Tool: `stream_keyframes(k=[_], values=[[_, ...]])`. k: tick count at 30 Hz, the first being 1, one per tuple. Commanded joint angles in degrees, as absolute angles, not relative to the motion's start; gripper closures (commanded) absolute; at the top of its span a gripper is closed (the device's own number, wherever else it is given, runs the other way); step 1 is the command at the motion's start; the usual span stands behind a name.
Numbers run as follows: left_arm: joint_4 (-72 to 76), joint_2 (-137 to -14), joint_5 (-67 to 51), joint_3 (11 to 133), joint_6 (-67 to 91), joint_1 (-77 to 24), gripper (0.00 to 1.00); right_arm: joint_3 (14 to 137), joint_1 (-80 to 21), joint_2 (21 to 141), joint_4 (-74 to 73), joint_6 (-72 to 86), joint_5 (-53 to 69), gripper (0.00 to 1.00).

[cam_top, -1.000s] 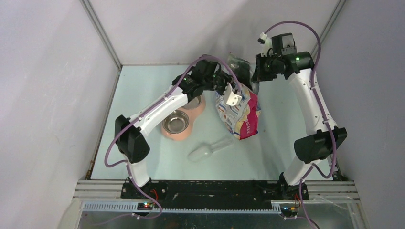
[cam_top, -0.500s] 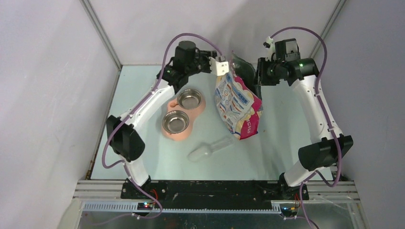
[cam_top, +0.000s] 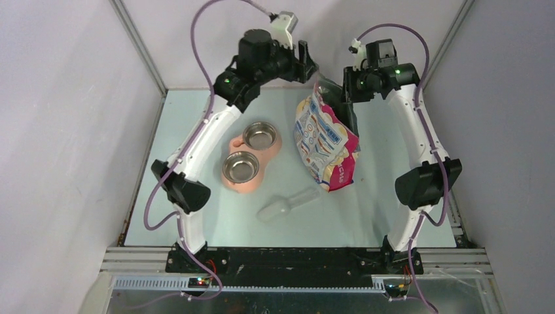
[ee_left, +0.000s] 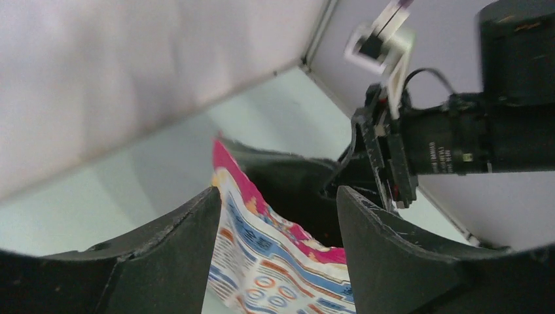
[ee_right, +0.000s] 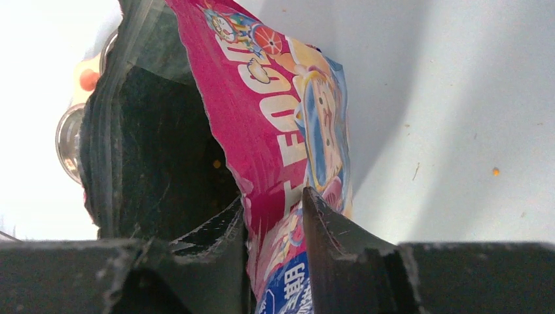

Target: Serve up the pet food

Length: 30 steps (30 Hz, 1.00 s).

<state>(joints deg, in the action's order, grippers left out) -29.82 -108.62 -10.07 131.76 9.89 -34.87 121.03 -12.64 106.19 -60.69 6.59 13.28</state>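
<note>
The pet food is hidden; only the dark inside of the printed bag [cam_top: 327, 147] shows. The bag stands leaning on the table right of centre, mouth open toward the back wall. My left gripper [cam_top: 306, 63] hangs open, high above and behind the bag's mouth. In the left wrist view its wide-apart jaws [ee_left: 278, 193] frame the bag's rim [ee_left: 275, 261] below, without touching it. My right gripper [cam_top: 350, 104] is at the right side of the mouth. Its jaws [ee_right: 273, 196] stand slightly apart, and the bag's pink wall [ee_right: 281, 118] runs loosely between them.
A pink holder [cam_top: 230, 184] with two steel bowls [cam_top: 260, 136] [cam_top: 240, 167] lies left of the bag. A translucent scoop [cam_top: 288, 204] lies on the table in front of the bag. The back wall and both side walls stand close to the arms. Small orange crumbs [ee_right: 495, 171] dot the table.
My left gripper let go of the bag's left rim, opened wide and rose back toward the wall. My right gripper's jaws parted on the bag's right rim. The bag stayed put.
</note>
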Motion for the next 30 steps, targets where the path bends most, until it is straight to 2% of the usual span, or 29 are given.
stream_keyframes(k=[1, 7, 9, 11, 12, 14, 15, 17, 25, 30], values=[[-33.30, -112.77, -7.39, 128.06, 24.22, -36.89, 0.29, 124.41, -13.77, 106.14, -58.99, 5.00, 11.68, 0.67], [-32.60, -115.55, -3.25, 126.20, 29.70, -37.56, 0.33, 122.96, -15.91, 105.05, -58.26, 3.70, 9.99, 0.69], [-32.43, -116.25, -3.41, 125.35, 30.35, -37.57, 0.39, 122.52, -16.45, 104.88, -58.12, 3.54, 9.30, 0.70], [-32.62, -116.53, -3.14, 124.95, 30.14, -37.67, 0.49, 122.52, -16.72, 105.04, -57.99, 3.44, 8.37, 0.73], [-32.74, -116.54, -2.89, 124.92, 29.92, -37.63, 0.58, 122.65, -16.75, 105.14, -57.87, 3.43, 7.06, 0.77], [-33.57, -116.54, -1.79, 125.62, 28.48, -37.52, 0.72, 123.40, -16.60, 105.64, -57.35, 3.47, 4.13, 0.91], [-34.10, -116.59, -1.13, 126.48, 27.14, -37.40, 0.82, 124.39, -16.47, 105.90, -57.08, 3.61, 3.08, 0.99], [-34.72, -116.65, 0.46, 128.06, 24.44, -36.89, 0.97, 126.30, -15.77, 106.30, -56.57, 4.97, -0.24, 1.00], [-30.93, -117.92, 4.03, 134.22, 8.17, -33.88, 1.00, 131.38, -12.64, 103.74, -56.10, 10.48, -5.88, 1.00], [-24.08, -118.62, -2.39, 136.75, 1.52, -33.47, 1.00, 126.43, -15.36, 98.88, -56.84, 9.57, -10.18, 1.00]])
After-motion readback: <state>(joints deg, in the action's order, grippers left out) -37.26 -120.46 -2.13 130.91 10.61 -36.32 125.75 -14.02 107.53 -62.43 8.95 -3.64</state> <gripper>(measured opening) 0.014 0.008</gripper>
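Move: The left edge of the pet food bag's open mouth is about 16 cm below my left hand, 4 cm to its right and 1 cm ahead. The far steel bowl lies 16 cm left and 4 cm ahead, the near steel bowl 21 cm left and 8 cm back, both some 41 cm down. My right hand's parted fingers straddle the mouth's right edge, 1 cm left and 1 cm below, level in reach; the left edge lies 8 cm left of that hand, level in reach and height. I drop my open left hand about 16 cm and slightly right onto the bag's left edge, tipping its fingers down, then pinch the edge and draw it a little left and forward as the wrist eases back up. My right hand eases left, shuts on the right edge, then pulls it some 5 cm right and slightly forward, turning clockwise. ##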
